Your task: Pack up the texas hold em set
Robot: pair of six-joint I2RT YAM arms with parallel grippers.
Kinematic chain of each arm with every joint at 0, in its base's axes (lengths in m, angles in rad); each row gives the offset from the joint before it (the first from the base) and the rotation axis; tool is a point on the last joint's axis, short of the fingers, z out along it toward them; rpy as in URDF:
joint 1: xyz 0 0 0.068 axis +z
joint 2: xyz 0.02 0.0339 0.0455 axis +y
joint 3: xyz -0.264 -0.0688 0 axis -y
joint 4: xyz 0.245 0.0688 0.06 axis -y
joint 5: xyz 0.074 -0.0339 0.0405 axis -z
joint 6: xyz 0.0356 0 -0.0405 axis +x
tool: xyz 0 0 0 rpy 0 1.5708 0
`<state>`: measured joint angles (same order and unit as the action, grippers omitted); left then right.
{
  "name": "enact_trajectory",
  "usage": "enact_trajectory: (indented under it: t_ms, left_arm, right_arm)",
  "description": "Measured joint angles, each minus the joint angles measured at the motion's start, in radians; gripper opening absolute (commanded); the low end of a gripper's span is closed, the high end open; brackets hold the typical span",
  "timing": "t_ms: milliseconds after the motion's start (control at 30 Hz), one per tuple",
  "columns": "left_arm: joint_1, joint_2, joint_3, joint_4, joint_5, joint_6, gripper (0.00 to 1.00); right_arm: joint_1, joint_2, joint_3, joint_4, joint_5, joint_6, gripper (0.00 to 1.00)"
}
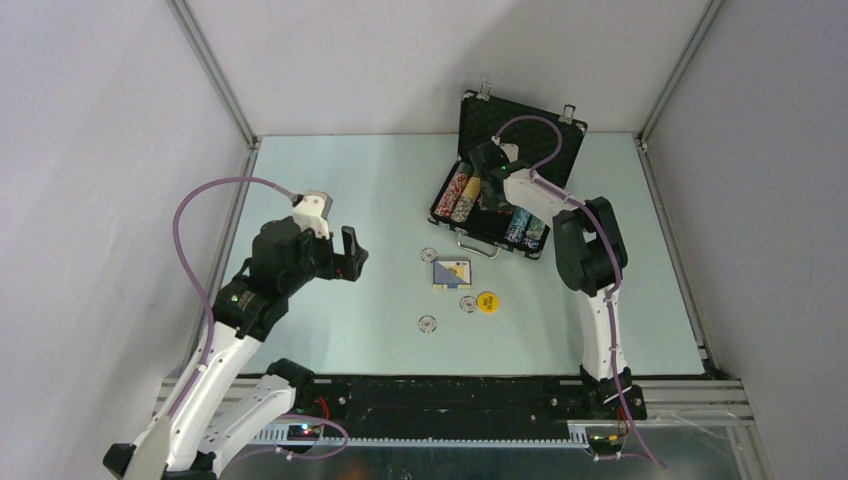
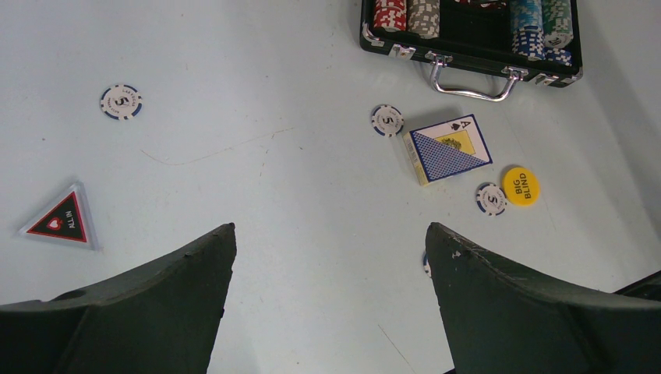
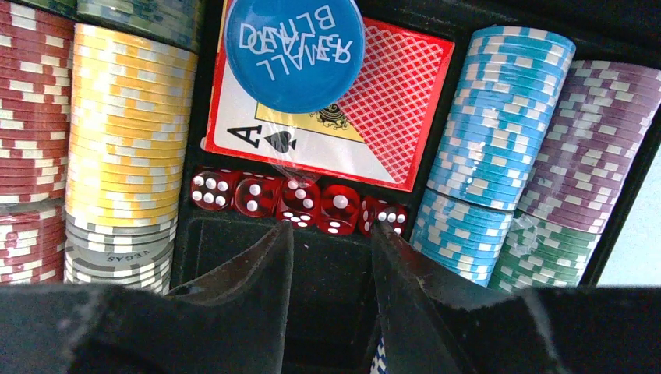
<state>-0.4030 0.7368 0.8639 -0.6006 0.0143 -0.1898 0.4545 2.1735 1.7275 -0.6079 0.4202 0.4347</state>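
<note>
The black briefcase [image 1: 520,130] lies open at the back right, with chip stacks [image 3: 121,125] in it. My right gripper [image 3: 334,227] hovers open over an empty black compartment [image 3: 327,288]. Just beyond its tips is a row of red dice [image 3: 300,199]. A blue disc [image 3: 295,51] rests on a red card deck [image 3: 382,101]. A blue-white chip edge [image 3: 379,360] shows by the right finger. On the table lie a blue card deck [image 2: 447,148], a yellow disc [image 2: 521,185], loose chips [image 2: 387,120] and a triangular piece [image 2: 62,222]. My left gripper [image 2: 330,234] is open above bare table.
Grey enclosure walls with metal posts [image 1: 215,75] stand close on the left, back and right. The case's silver handle [image 2: 471,82] faces the loose items. One loose chip [image 2: 121,101] lies apart, far left of the deck.
</note>
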Motion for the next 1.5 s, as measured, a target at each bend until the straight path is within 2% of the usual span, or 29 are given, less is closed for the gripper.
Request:
enact_trajectory:
  t_ms: [267,467,600,800,1067,1133,1233,1367,1500]
  left_arm:
    - [0.000,0.000,0.000,0.000,0.000,0.000,0.96]
    - [0.000,0.000,0.000,0.000,0.000,0.000,0.96]
    - [0.000,0.000,0.000,0.000,0.000,0.000,0.96]
    - [0.000,0.000,0.000,0.000,0.000,0.000,0.96]
    - [0.001,-0.004,0.000,0.000,0.000,0.000,0.96]
    - [0.003,-0.007,0.000,0.000,0.000,0.000,0.96]
    - [0.012,-0.011,0.000,0.000,0.000,0.000,0.96]
    - [0.023,-0.013,0.000,0.000,-0.001,0.000,0.96]
    - [0.026,-0.013,0.000,0.000,-0.003,0.000,0.96]
  right_arm:
    - [0.007,-0.025,-0.026,0.019,0.021,-0.003,0.48]
    - [0.029,-0.158,-0.134,0.052,0.056,-0.005,0.48]
    - [0.055,-0.282,-0.219,0.084,0.064,-0.003,0.58]
    - [0.119,-0.452,-0.367,0.105,0.049,0.026,0.58]
    - [0.248,-0.517,-0.539,0.032,0.035,0.128,0.59]
    - [0.274,-0.547,-0.573,0.002,0.031,0.158,0.63]
    - [0.294,-0.622,-0.626,-0.017,0.024,0.201,0.78]
    - [0.322,-0.735,-0.696,-0.014,0.007,0.249,0.81]
    - [0.354,-0.760,-0.739,-0.009,0.001,0.257,0.81]
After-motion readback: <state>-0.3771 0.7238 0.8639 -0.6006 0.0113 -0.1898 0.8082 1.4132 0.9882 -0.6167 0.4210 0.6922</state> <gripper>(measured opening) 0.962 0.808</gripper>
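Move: The right hand is just above the red dice row in the case. The big blind button it heads for lies about 25 cm back, 3 cm left and 4 cm lower. Just beside that, a white chip is 25 cm back and 6 cm left; the card box is 18 cm back and 10 cm left; the case handle is 10 cm back and 3 cm left. From the left hand, the button is about 26 cm right, 1 cm back and 22 cm below. Heading for the big blind button, the right hand leaves the dice, first rising about 8 cm, then sweeping back over the case's front edge and handle some 22 cm in all, drifting slightly left. It dips on the way and ends about 5 cm higher than it began, fingers spreading from half open to nearly wide and the wrist turning roughly 10 degrees counter-clockwise; no touch is made at the button. ##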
